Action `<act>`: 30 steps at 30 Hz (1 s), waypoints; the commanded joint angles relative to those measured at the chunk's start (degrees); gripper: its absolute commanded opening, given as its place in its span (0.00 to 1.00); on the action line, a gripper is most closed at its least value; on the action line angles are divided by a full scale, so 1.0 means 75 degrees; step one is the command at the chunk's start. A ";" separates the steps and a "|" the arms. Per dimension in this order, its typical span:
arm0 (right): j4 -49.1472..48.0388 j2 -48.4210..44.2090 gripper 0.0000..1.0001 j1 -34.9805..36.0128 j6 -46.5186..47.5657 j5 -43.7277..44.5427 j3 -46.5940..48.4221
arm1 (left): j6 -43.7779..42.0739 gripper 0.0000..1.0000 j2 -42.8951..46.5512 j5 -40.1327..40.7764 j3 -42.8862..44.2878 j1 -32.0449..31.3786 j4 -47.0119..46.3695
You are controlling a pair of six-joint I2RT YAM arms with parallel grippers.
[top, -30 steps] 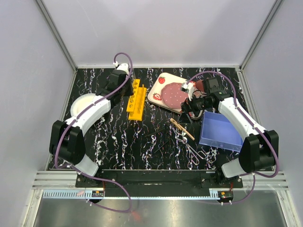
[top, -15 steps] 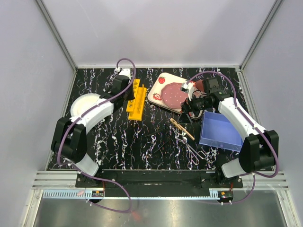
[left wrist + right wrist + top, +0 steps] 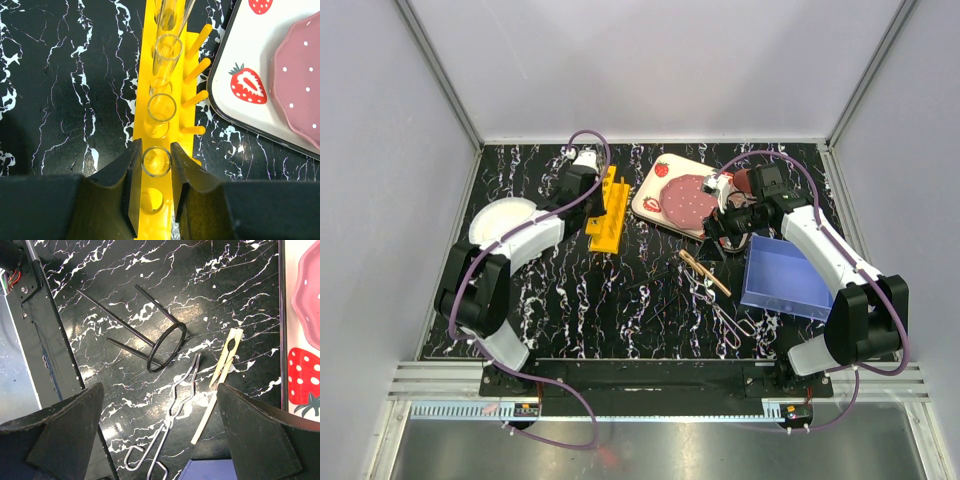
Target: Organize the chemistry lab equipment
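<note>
In the left wrist view the yellow holed rack runs away from me with three clear glass tubes standing in its holes. My left gripper is shut on a fourth glass tube, upright over the rack's near end. My right gripper hangs wide open and empty above the table. Below it lie the silvery forceps, the tan wooden clamp and a black ring with thin rod legs.
The strawberry-print tray with the pink dotted plate lies just right of the rack. A blue bin sits at the right, under my right forearm. A white dish is at the left edge.
My left arm has come down a little, its gripper still over the rack. The right arm has not moved.
</note>
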State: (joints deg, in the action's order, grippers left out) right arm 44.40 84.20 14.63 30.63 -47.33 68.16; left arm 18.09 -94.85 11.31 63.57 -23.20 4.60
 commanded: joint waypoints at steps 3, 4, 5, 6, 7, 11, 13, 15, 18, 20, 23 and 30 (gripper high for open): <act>0.0009 0.0011 1.00 -0.0053 0.0158 -0.0216 0.0053 | 0.0201 0.22 0.0037 0.0261 -0.0179 -0.0012 -0.0752; -0.0002 -0.0001 1.00 -0.0064 0.0158 -0.0205 0.0053 | 0.0225 0.23 0.0049 0.0285 -0.0226 -0.0024 -0.0777; 0.0021 0.0011 1.00 -0.0064 0.0158 -0.0216 0.0053 | 0.0237 0.24 0.0072 0.0308 -0.0238 -0.0012 -0.0789; 0.0009 -0.0001 1.00 -0.0064 0.0169 -0.0217 0.0053 | 0.0237 0.27 0.0095 0.0320 -0.0249 -0.0012 -0.0789; 0.0009 -0.0001 1.00 -0.0064 0.0170 -0.0228 0.0053 | 0.0237 0.29 0.0107 0.0343 -0.0284 -0.0012 -0.0789; 0.0044 0.0011 1.00 -0.0088 0.0216 -0.0240 0.0041 | 0.0260 0.46 0.0306 0.0530 -0.0355 -0.0012 -0.0766; 0.0056 0.0023 1.00 -0.0076 0.0240 -0.0240 0.0029 | 0.0272 0.54 0.0540 0.0589 -0.0437 -0.0024 -0.0766; 0.0080 -0.0001 1.00 -0.0088 0.0263 -0.0252 0.0006 | 0.0284 0.59 0.0727 0.0648 -0.0495 -0.0024 -0.0719; 0.0115 -0.0106 1.00 -0.0088 0.0404 -0.0263 -0.0018 | 0.0272 0.67 0.1126 0.0730 -0.0554 -0.0012 -0.0637; 0.0115 -0.0234 1.00 -0.0088 0.0485 -0.0252 -0.0053 | 0.0249 0.72 0.1477 0.0765 -0.0589 -0.0012 -0.0440; 0.0126 -0.0445 1.00 -0.0099 0.0614 -0.0217 -0.0065 | 0.0108 0.83 0.2028 0.0765 -0.0671 -0.0012 -0.0297; 0.0487 -0.1300 1.00 -0.0099 0.2401 -0.1418 -0.0404 | -0.0442 0.99 0.3423 0.0765 -0.0859 0.0035 0.0393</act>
State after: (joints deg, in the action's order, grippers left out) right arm 45.12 80.31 14.20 36.40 -48.95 66.67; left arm 17.96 -74.63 15.31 57.65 -23.20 5.02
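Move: The test tube in the left fingers already stands over the second hole from the yellow rack's near end, that hole about 4 cm below the hand. The last empty hole is some 2 cm nearer the base; the next standing tube is roughly 2 cm farther out. The white plate lies about 19 cm left and 4 cm back, the strawberry tray some 20 cm right and 1 cm ahead. From the right hand the hole is about 22 cm left, 9 cm ahead. The test tube, still pinched by the left fingers, is eased down about 1 cm into its rack hole; then the fingers spread from nearly shut to wide open and let go of it. The hand climbs some 11 cm clear, drawing back and a little left as it rises, fingertips tilting up. ##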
